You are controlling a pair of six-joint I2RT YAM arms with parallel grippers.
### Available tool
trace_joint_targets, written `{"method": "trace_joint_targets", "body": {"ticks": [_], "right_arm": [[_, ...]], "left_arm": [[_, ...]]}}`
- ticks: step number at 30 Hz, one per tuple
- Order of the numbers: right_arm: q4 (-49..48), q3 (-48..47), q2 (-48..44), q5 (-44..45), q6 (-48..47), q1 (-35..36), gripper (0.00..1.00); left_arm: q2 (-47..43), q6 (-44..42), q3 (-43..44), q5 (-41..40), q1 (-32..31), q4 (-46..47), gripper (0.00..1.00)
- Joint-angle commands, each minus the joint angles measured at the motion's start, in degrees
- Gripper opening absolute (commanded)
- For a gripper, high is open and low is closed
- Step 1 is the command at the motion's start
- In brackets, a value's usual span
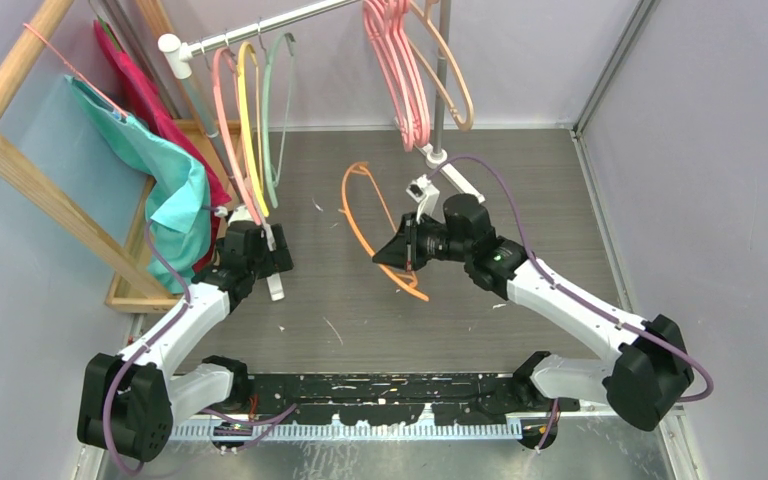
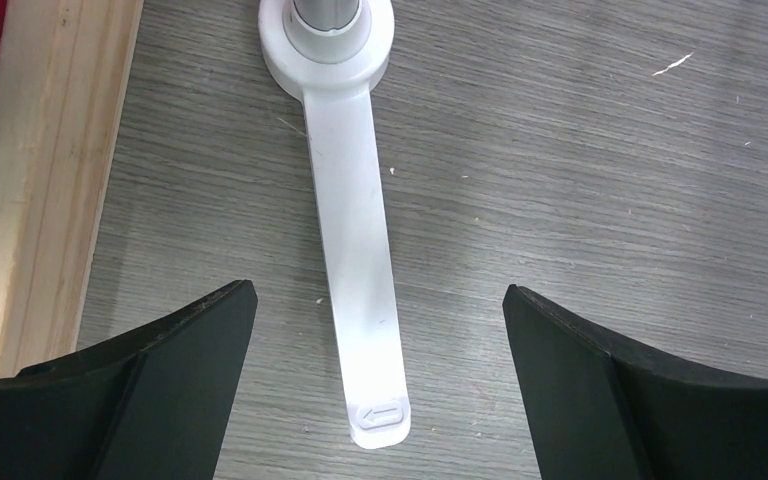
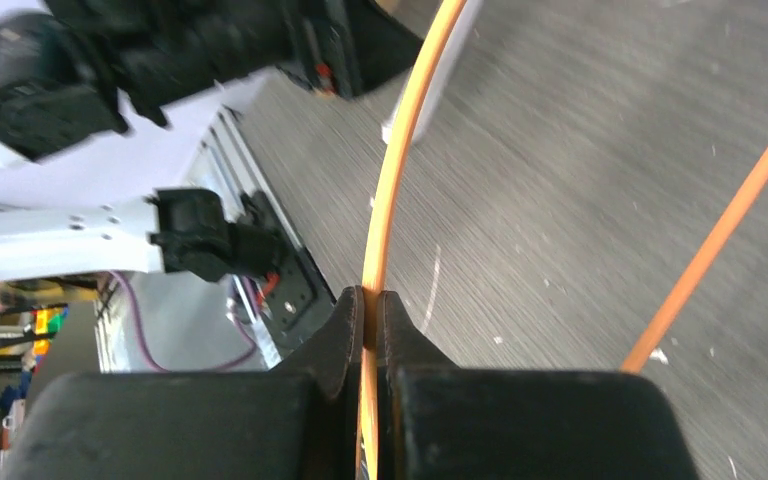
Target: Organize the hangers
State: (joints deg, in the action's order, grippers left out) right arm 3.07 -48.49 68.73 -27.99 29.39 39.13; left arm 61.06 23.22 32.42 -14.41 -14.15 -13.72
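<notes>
My right gripper point(image 1: 384, 258) point(image 3: 370, 300) is shut on a thin orange hanger point(image 1: 354, 215) point(image 3: 397, 180), gripping its wire and holding it tilted over the grey floor. Thin pink point(image 1: 224, 120), yellow point(image 1: 250, 120) and grey-green point(image 1: 284, 100) hangers hang near the rail's white-capped left end point(image 1: 170, 45). Thick pink hangers point(image 1: 400, 80) and a beige one point(image 1: 452, 85) hang further right. My left gripper point(image 1: 265, 255) point(image 2: 380, 380) is open, with nothing between its fingers, low over the rack's white foot point(image 2: 360, 250).
A wooden frame point(image 1: 20, 165) leans at the left, with teal cloth point(image 1: 175, 185) and red cloth point(image 1: 150, 100) draped on it. The rack's upright pole point(image 1: 442, 70) stands behind the right gripper. Grey walls close in the left and right sides.
</notes>
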Motion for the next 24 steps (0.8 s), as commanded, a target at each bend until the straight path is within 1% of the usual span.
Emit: {"method": "trace_joint_targets", "body": {"ticks": [1, 12, 18, 24], "right_arm": [[-9.63, -5.98, -4.20, 0.45, 4.47, -0.25, 0.01], [-22.69, -10.19, -5.46, 8.50, 11.39, -0.25, 0.01], [-29.12, -14.42, -1.36, 8.49, 16.29, -0.11, 0.01], [-30.56, -21.23, 3.34, 9.95, 16.68, 0.86, 0.01]], "left_arm": [[-1.43, 0.47, 0.23, -0.44, -0.17, 0.88, 0.98], [0.22, 0.36, 0.63, 0.23, -0.09, 1.59, 0.98], [-0.24, 0.34, 0.30, 0.27, -0.15, 2.11, 0.98], [-0.33, 0.27, 0.05, 0.35, -0.17, 2.36, 0.98]]}}
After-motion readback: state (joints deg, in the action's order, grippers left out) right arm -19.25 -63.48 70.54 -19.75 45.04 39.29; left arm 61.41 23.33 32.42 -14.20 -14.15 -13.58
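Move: The right hand already holds the orange hanger; the free stretch of rail it goes to lies about 23 cm ahead, 8 cm left and 25 cm above. On that rail the green hanger hangs some 20 cm ahead, 14 cm left and 15 cm above, and the pink hangers about 25 cm ahead, 3 cm right and 15 cm above. From the idle left hand, the free stretch is about 16 cm ahead, 12 cm right and 37 cm above. The right hand lifts the still-pinched orange hanger about 20 cm towards the rail, fingertips tilting up some 30 degrees. ##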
